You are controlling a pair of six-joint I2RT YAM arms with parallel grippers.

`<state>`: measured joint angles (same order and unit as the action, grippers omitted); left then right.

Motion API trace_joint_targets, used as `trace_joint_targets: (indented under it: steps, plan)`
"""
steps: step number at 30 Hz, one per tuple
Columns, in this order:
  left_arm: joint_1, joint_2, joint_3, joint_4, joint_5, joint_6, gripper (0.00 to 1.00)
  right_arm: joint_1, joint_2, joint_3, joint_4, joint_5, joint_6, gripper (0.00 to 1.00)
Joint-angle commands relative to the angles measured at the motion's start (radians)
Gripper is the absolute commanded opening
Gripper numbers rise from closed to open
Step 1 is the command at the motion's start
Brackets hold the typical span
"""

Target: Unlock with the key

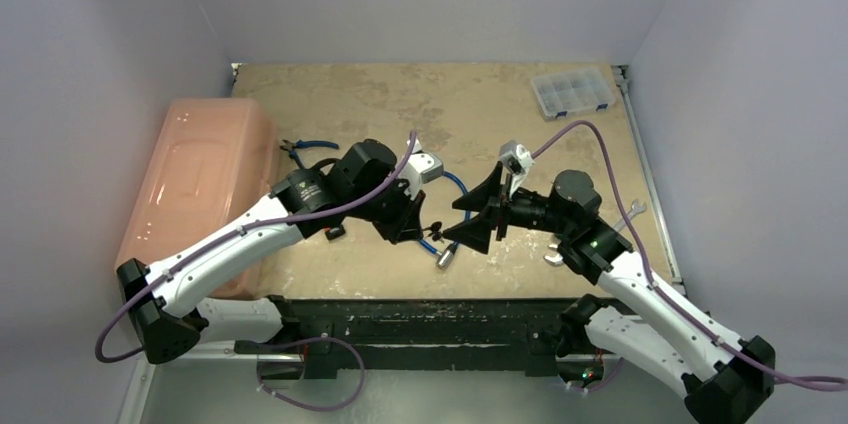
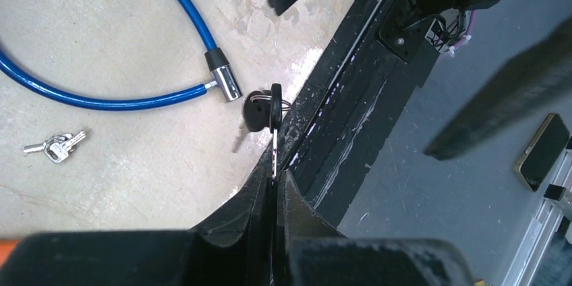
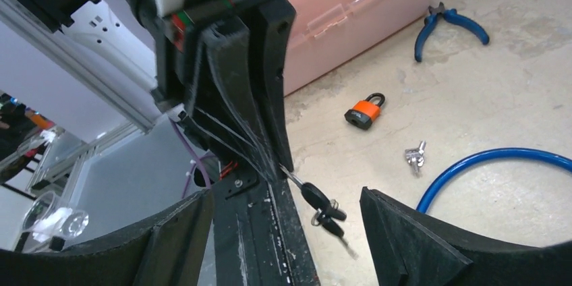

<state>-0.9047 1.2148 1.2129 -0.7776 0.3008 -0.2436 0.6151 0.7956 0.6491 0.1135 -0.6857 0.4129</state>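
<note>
My left gripper (image 2: pixel 275 177) is shut on the blade of a key (image 2: pixel 274 154). The key's black head and a second black key on the same ring (image 2: pixel 260 112) hang past the fingertips, above the table. The right gripper (image 3: pixel 287 195) stands open and faces the left one, its fingers on either side of the hanging keys (image 3: pixel 317 199) without touching them. A blue cable lock (image 2: pixel 101 100) lies on the table, its silver lock end (image 2: pixel 226 82) just beyond the keys. An orange padlock (image 3: pixel 364 110) stands further off, near the pink box.
A pink plastic box (image 1: pixel 200 184) fills the table's left side. Blue pliers (image 3: pixel 448 23) lie beside it. A small silver key bunch (image 2: pixel 55 148) rests outside the cable's loop. A clear organiser box (image 1: pixel 572 92) sits at the back right, a wrench (image 1: pixel 632 212) at the right.
</note>
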Motion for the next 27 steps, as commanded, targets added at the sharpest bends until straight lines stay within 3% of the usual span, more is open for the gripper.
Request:
trace_joint_targets:
  steps: [1,10,27]
  plan:
    - [-0.003,-0.037,0.076,-0.065,0.034,0.042,0.0,0.0,0.027,-0.016,0.089,-0.063,-0.026,0.86]
    - [-0.003,-0.054,0.103,-0.066,0.062,0.025,0.0,0.009,0.066,-0.035,0.154,-0.108,0.008,0.8]
    - [-0.003,-0.076,0.119,-0.082,0.045,-0.008,0.0,0.09,0.164,-0.089,0.434,-0.158,0.13,0.57]
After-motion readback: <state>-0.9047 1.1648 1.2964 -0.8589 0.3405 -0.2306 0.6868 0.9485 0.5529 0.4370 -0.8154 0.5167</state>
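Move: My left hand already pinches the black key by its blade; the key's head lies about 3 cm to that hand's right, 3 cm below and 1 cm ahead, a second key dangling from its ring. From my open right hand the head is about 5 cm left, level fore and aft, some 6 cm lower. The blue lock's barrel is on the table about 4 cm ahead of my right hand, 3 cm left, 23 cm below. I bring my right hand in on the black key, about 3 cm left, 2 cm back and 2 cm down, turning some 10 degrees counter-clockwise while its fingers close from nearly wide to a bit over half. My left hand keeps its pinch on the blade and lifts the key nearly 4 cm to meet them, easing back 1 cm. The farther right fingertip comes right beside the head and ring. ##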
